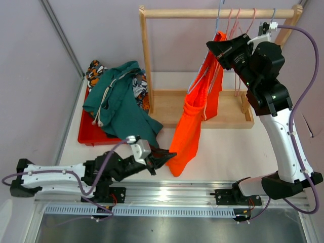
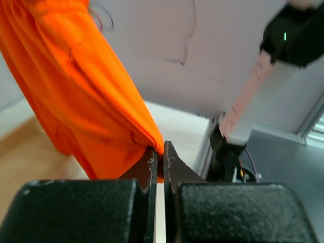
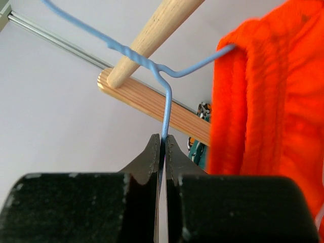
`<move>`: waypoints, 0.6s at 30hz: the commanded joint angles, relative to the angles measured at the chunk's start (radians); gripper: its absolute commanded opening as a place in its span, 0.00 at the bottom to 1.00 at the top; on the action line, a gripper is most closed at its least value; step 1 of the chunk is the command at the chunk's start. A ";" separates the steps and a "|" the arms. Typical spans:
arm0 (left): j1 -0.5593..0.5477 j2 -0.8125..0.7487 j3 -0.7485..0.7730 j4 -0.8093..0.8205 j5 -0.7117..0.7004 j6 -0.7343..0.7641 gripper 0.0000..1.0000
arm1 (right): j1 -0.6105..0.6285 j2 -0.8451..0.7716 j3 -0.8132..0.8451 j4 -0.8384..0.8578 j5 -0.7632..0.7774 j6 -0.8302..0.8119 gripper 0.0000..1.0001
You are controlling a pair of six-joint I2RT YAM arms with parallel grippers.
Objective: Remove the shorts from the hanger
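The bright orange shorts (image 1: 195, 116) hang from a blue wire hanger (image 3: 164, 98) on the wooden rail (image 1: 217, 13). My left gripper (image 1: 167, 156) is shut on the bottom hem of the orange shorts (image 2: 91, 96), well above the table. My right gripper (image 1: 215, 50) is shut on the blue hanger's wire just below the rail (image 3: 152, 30), with the shorts' waistband (image 3: 268, 96) right of it. The dark teal shorts (image 1: 121, 101) lie heaped on a red tray (image 1: 88, 134) with printed pairs (image 1: 94, 70) under them.
The wooden rack (image 1: 147, 61) has a flat base tray (image 1: 228, 109) and several empty pink and blue hangers (image 1: 238, 25) on the rail. A metal rail (image 1: 167, 195) runs along the table's near edge.
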 commanded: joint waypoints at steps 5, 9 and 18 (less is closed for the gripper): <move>-0.145 0.065 -0.083 0.026 -0.160 -0.046 0.00 | -0.042 0.005 0.063 0.132 -0.004 0.024 0.00; -0.145 0.121 -0.041 0.040 -0.241 -0.021 0.00 | -0.051 0.002 0.057 0.123 -0.059 0.065 0.00; 0.121 0.353 0.215 0.054 -0.312 0.102 0.00 | 0.014 -0.185 -0.277 0.236 -0.226 0.297 0.00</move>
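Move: Both grippers are already shut: the left on the lower edge of the orange shorts, the right on the blue hanger's wire. From the left gripper, the shorts' middle lies about 14 cm ahead, 8 cm right and 8 cm up, and the hanger some 24 cm ahead, 10 cm right and 16 cm up. The green shorts heap is 20 cm ahead, 21 cm left and lower. From the right gripper, the shorts' middle lies about 13 cm back, 4 cm left and 10 cm down. Keep the left gripper pinched on the lower edge of the orange shorts and pull it down about 7 cm, then swing it forward some 7 cm towards the rack, rising slightly, edging right and turning about 20 degrees counter-clockwise. Hold the hanger's wire in the right gripper, easing it down about 3.5 cm and a little back and left. ##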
